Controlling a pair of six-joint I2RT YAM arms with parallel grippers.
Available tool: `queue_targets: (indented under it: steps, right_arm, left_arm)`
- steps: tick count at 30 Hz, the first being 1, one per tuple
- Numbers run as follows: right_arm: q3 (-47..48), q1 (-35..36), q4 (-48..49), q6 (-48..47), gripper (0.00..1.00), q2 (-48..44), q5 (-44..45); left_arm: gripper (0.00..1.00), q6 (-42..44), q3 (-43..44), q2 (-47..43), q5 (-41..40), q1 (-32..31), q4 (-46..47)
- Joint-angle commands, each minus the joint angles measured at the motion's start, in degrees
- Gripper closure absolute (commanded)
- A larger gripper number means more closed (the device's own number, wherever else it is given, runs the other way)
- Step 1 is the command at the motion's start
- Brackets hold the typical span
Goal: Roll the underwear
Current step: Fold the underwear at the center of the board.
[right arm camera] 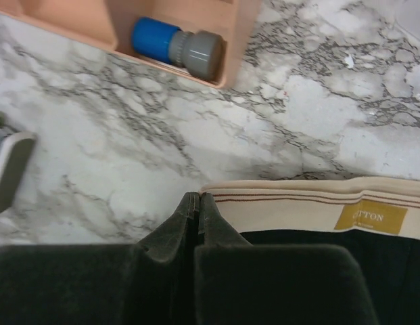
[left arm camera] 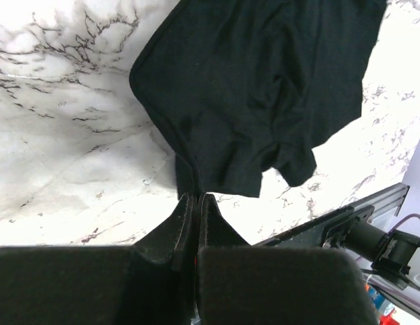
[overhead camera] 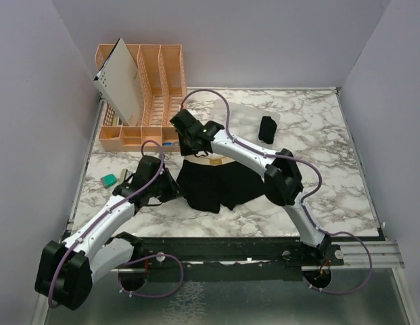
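A black underwear is at the table's middle, its left side held up off the table by both grippers, its tan band at the far side. My left gripper is shut at its left leg edge; in the left wrist view the dark hem runs into the closed fingertips. My right gripper is shut at the left end of the tan band, with the jaw tips pinching its corner. A second underwear, rolled into a small black bundle, lies at the back right, away from both grippers.
A peach organizer rack with a white board leaning in it stands at the back left. A blue and grey bottle lies in its front tray. A teal object lies at the left. The metal rail runs along the front edge.
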Motion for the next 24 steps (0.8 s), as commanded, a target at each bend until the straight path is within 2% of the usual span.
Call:
queue_targets:
  steps: [1, 6, 12, 17, 24]
  right_arm:
    - [-1.07, -1.53, 3.95, 2.83, 0.99, -4.45, -7.00]
    - [-3.84, -4.17, 7.12, 4.96, 1.00, -6.77, -12.62]
    - [-11.08, -8.20, 13.49, 5.25, 1.00, -9.84, -20.98]
    - [-13.43, -8.94, 14.16, 5.12, 1.00, -11.39, -22.67]
    - [-12.88, -8.17, 15.29, 7.26, 0.99, -11.17, -25.39]
  left_arm:
    - [1.00, 1.02, 4.74, -2.37, -4.46, 0.46, -8.30]
    - [1.00, 3.32, 8.63, -3.01, -5.44, 0.76, -12.62]
    - [1.00, 7.13, 14.79, -0.55, 0.00, 0.87, -13.95]
    - [1.00, 10.25, 20.77, 1.16, -2.37, 0.94, -19.73]
    - [1.00, 8.55, 19.34, -0.66, -5.77, 1.78, -24.53]
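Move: The left hand already pinches the black underwear's near left corner, with the garment's middle about 5 cm ahead, 12 cm to the right and 5 cm below. From the right hand, pinching the waistband's left end, that middle lies some 9 cm back, 12 cm right and 7 cm below. The tan label is about 1 cm back and 10 cm right of this hand, the blue bottle in the tray roughly 5 cm ahead and 5 cm left. Still pinching the underwear, both hands lift, left about 8 cm, right 4 before swinging some 3 cm rightward. ##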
